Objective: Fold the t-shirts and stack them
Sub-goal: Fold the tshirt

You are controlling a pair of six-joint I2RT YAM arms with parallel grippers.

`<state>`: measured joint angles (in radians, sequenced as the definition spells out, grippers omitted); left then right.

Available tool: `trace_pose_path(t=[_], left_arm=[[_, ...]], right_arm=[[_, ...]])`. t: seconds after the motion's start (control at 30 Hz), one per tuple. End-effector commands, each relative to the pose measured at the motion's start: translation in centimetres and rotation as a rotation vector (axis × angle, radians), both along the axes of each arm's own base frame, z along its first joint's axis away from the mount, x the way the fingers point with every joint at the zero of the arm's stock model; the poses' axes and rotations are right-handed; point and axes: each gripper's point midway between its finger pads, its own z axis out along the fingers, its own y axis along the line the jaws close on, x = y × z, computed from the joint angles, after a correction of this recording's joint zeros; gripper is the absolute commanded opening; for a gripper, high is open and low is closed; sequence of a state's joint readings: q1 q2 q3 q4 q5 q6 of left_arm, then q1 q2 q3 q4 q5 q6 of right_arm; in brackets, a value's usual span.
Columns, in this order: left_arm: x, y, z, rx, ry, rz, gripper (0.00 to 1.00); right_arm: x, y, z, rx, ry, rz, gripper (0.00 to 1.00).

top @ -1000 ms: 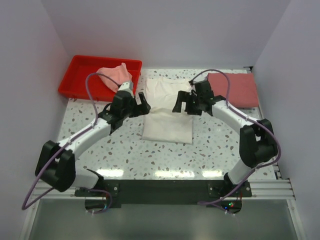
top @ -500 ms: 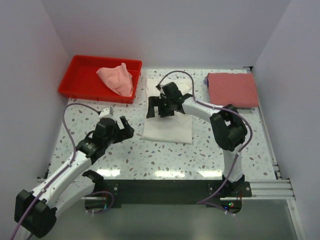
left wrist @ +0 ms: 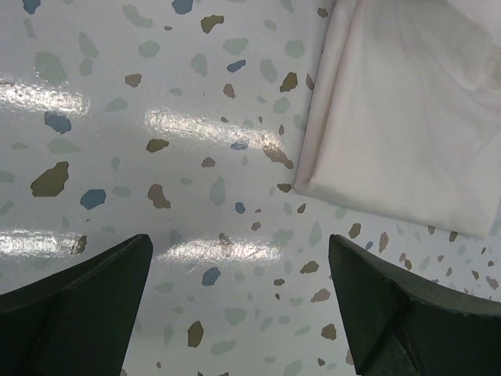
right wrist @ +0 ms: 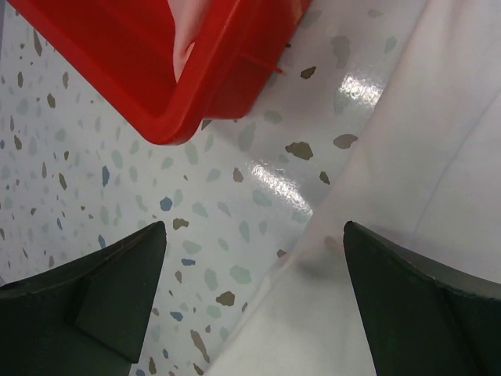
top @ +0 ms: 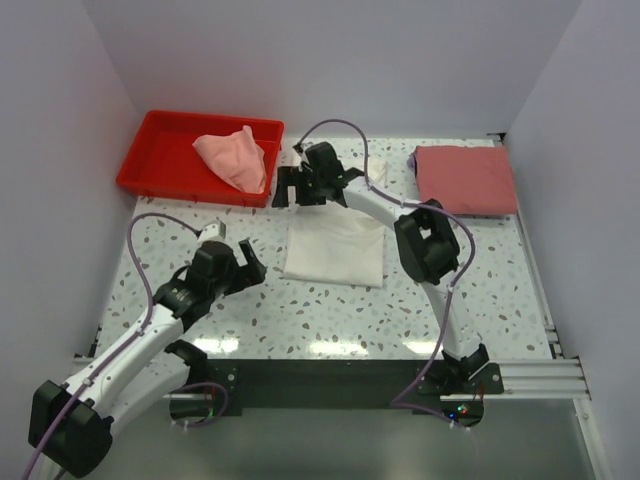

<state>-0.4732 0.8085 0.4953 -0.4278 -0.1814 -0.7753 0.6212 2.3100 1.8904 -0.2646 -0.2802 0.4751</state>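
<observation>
A white t-shirt [top: 335, 245] lies folded flat in the middle of the table; no chest print shows. A pale pink t-shirt [top: 232, 155] lies crumpled in the red tray. A dusty-red t-shirt [top: 465, 178] lies folded at the back right. My right gripper [top: 292, 192] is open and empty over the white shirt's back left corner, beside the tray; in the right wrist view [right wrist: 254, 305] its jaws straddle the white shirt's edge [right wrist: 407, 196]. My left gripper [top: 247, 268] is open and empty over bare table, left of the white shirt [left wrist: 399, 117].
The red plastic tray [top: 160, 160] stands at the back left, and its corner [right wrist: 156, 63] shows close to my right gripper. White walls enclose the table on three sides. The terrazzo tabletop [top: 300, 310] shows in front of the shirt.
My left arm has pulled back from the white shirt's left side toward the near left. My right gripper has swept left across the shirt to its back left corner by the tray.
</observation>
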Motion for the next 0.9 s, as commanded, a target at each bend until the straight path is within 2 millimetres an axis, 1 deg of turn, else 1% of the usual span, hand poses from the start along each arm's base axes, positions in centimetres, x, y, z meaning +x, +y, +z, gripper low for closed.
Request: trace_pose_path(t=[0.0,0.03,0.07,0.1,0.13,0.17,0.2,0.23,0.27,0.3,0.33,0.37,0.4,0.43,0.47,0.5,0.53,0.6,0.63,0.67,0.7,0.73,0.77,0.8,0.83,0.87], left_arm=[[0.4,-0.5,0.6,-0.029,-0.027,-0.007,1.0],[0.5,-0.8,0.5,-0.037,-0.031,-0.018,1.0],[0.6,-1.0,0.6,-0.045,-0.036,-0.024,1.0],[0.7,-1.2,0.6,-0.051,-0.037,-0.032,1.0],[1.0,-1.7,0.7,-0.066,-0.042,-0.045,1.0],[1.1,-1.8,0.7,-0.072,-0.045,-0.048,1.0],[1.2,-2.0,0.5,-0.077,-0.044,-0.054,1.0],[1.5,-2.5,0.6,-0.092,-0.054,-0.068,1.0],[1.7,-2.7,0.5,-0.095,-0.056,-0.077,1.0],[1.8,-2.9,0.5,-0.098,-0.06,-0.086,1.0],[2.1,-3.4,0.4,-0.107,-0.059,-0.101,1.0],[2.3,-3.7,0.4,-0.112,-0.06,-0.109,1.0],[2.5,-3.9,0.3,-0.112,-0.058,-0.119,1.0],[2.9,-4.4,0.0,-0.117,-0.05,-0.126,1.0],[3.2,-4.6,0.0,-0.12,-0.047,-0.131,1.0],[3.4,-4.8,-0.2,-0.118,-0.045,-0.141,1.0],[3.9,-5.3,-0.4,-0.124,-0.04,-0.151,1.0],[4.2,-5.9,-0.7,-0.131,-0.035,-0.172,1.0],[4.7,-6.3,-0.7,-0.138,-0.037,-0.179,1.0],[4.9,-6.6,-0.8,-0.14,-0.034,-0.186,1.0],[4.9,-6.7,-1.4,-0.132,-0.012,-0.19,1.0],[5.6,-7.2,-0.8,-0.15,-0.042,-0.202,1.0],[5.8,-7.4,-0.8,-0.151,-0.043,-0.207,1.0],[5.9,-7.5,-1.1,-0.15,-0.034,-0.209,1.0],[6.1,-7.6,-1.0,-0.152,-0.041,-0.212,1.0],[6.1,-7.6,-1.2,-0.152,-0.036,-0.211,1.0]], right_arm=[[1.2,-0.5,4.6,0.009,-0.085,-0.021,0.99],[1.3,-1.1,5.2,0.004,-0.095,-0.031,0.99],[1.2,-2.3,5.1,-0.01,-0.09,-0.05,0.99],[1.2,-3.3,7.2,0.001,-0.119,-0.076,0.99],[1.6,-4.4,8.5,0.018,-0.148,-0.106,0.99],[0.6,-5.7,7.1,-0.003,-0.117,-0.115,0.99],[0.1,-6.8,9.5,0.02,-0.152,-0.13,0.99],[0.1,-8.0,9.9,0.024,-0.161,-0.152,0.99],[-1.2,-9.4,7.7,-0.01,-0.121,-0.156,0.99],[-1.9,-10.3,7.8,-0.014,-0.12,-0.162,0.99],[-2.4,-11.6,8.9,-0.008,-0.139,-0.182,0.99],[-3.6,-12.8,7.1,-0.033,-0.11,-0.186,0.99],[-4.0,-13.5,6.7,-0.04,-0.103,-0.194,0.99],[-4.2,-14.7,7.2,-0.034,-0.109,-0.214,0.99],[-5.1,-15.6,5.6,-0.053,-0.073,-0.22,0.99],[-5.5,-15.9,5.3,-0.053,-0.063,-0.214,0.99],[-5.6,-16.7,4.7,-0.064,-0.057,-0.222,0.99],[-5.4,-17.3,4.1,-0.079,-0.047,-0.236,0.99],[-5.0,-17.8,4.0,-0.081,-0.042,-0.248,0.99],[-4.7,-17.9,3.1,-0.091,-0.019,-0.251,0.99],[-4.4,-18.1,2.9,-0.094,-0.013,-0.258,0.99],[-4.0,-18.3,2.7,-0.103,-0.01,-0.262,0.99],[-3.5,-18.4,2.8,-0.109,-0.009,-0.266,0.99],[-3.2,-18.6,2.0,-0.124,0.009,-0.272,0.99],[-2.8,-18.9,1.6,-0.131,0.015,-0.282,0.99],[-2.3,-18.9,1.7,-0.13,0.014,-0.285,0.99]])
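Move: The folded white t-shirt's near-left corner is roughly 9 cm right of the left hand, 4 cm ahead and 9 cm below; its near-right corner is some 35 cm right, 2 cm ahead. The right end of the shirt's crosswise folded edge lies about 26 cm right of the right hand, 7 cm back and 8 cm down; the red bin's middle is some 23 cm left of that hand, 11 cm ahead. Right open hand arcs 19 cm right over the t-shirt towards the fold's right end; left sinks rightward to its near-left corner. ##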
